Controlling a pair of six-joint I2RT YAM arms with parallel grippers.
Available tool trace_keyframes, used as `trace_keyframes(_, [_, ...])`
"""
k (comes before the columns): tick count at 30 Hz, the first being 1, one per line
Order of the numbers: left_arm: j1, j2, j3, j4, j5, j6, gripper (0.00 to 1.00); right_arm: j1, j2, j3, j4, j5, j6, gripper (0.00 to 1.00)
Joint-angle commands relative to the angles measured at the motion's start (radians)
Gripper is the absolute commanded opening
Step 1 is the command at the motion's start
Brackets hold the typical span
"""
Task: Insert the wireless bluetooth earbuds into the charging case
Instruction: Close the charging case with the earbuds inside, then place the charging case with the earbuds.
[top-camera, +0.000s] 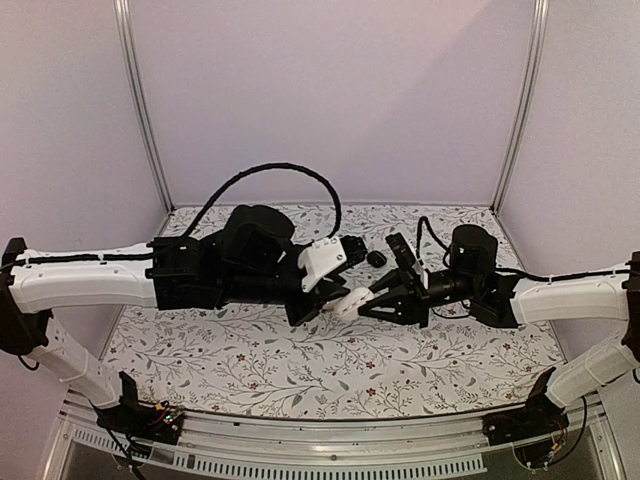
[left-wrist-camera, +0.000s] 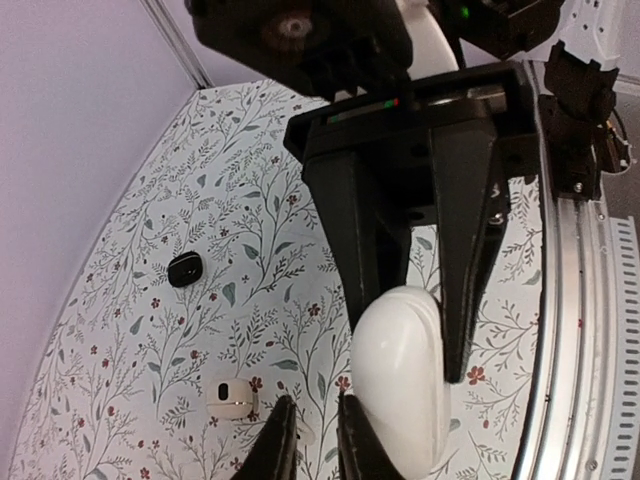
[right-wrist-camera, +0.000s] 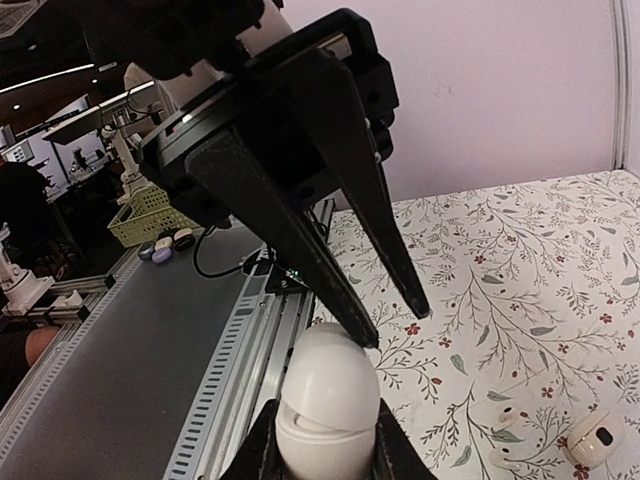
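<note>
My right gripper (right-wrist-camera: 327, 412) is shut on a white egg-shaped charging case (right-wrist-camera: 330, 370), held above the flowered table. A dark seam shows between the case's lid and its base. My left gripper (right-wrist-camera: 395, 327) is narrowly open with nothing between its fingers, and one fingertip (right-wrist-camera: 366, 340) touches the lid. From the left wrist, the case (left-wrist-camera: 400, 390) sits between the right gripper's black fingers (left-wrist-camera: 380, 250), just right of my left gripper (left-wrist-camera: 316, 397). Two white wireless bluetooth earbuds (right-wrist-camera: 506, 418) lie on the table beneath my left gripper. From above, both grippers meet at the case (top-camera: 350, 300).
A small black case (top-camera: 376, 258) (left-wrist-camera: 184, 268) lies on the table behind the grippers. A small white case (left-wrist-camera: 232, 395) (right-wrist-camera: 590, 440) lies near the earbuds. A metal rail (left-wrist-camera: 580, 300) runs along the table's near edge, and pale walls (top-camera: 330, 100) enclose it.
</note>
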Motion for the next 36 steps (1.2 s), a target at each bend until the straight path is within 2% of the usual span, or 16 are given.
trace_keyframes(1, [-0.062, 0.051, 0.022, -0.012, -0.067, 0.033, 0.15, -0.029, 0.02, 0.018, 0.066, 0.045, 0.073, 0.0])
trace_keyframes(18, [-0.157, 0.148, 0.061, -0.021, -0.233, 0.069, 0.14, -0.052, 0.089, 0.048, 0.085, 0.089, 0.191, 0.0])
trace_keyframes(21, [-0.123, 0.123, 0.047, -0.017, -0.26, 0.039, 0.24, -0.058, 0.088, 0.041, 0.068, 0.093, 0.183, 0.0])
trace_keyframes(26, [0.01, 0.031, -0.001, 0.023, -0.236, -0.056, 0.39, -0.085, 0.077, 0.005, 0.059, 0.102, 0.17, 0.0])
trace_keyframes(33, [0.131, -0.064, -0.102, 0.121, -0.187, -0.165, 0.52, -0.158, 0.077, -0.061, 0.059, 0.178, 0.186, 0.0])
trace_keyframes(36, [0.17, -0.096, -0.137, 0.162, -0.156, -0.22, 0.7, -0.242, 0.081, -0.106, 0.059, 0.237, 0.229, 0.0])
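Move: The white charging case sticks out of the right gripper, its middle about 2 cm to the left of that hand's fingertips. From the left fingertips, which are already at its lid, the case's middle lies some 3 cm to the right, 2 cm back and 2 cm lower. Down on the table, about 20 cm below the left hand, the small white box stands 16 cm ahead and 2 cm left, and the black case about 34 cm ahead and 13 cm right. Keep the nearly shut left fingers against the case's lid and bear down about 3 cm, tilting the wrist, while the right gripper keeps its hold and sinks along, tipping its case end up. Then open the left fingers and take them off the case, forward and to the left, rising a little, as the right hand carries the case some 6 cm forward, slightly right and down, turning clockwise. ##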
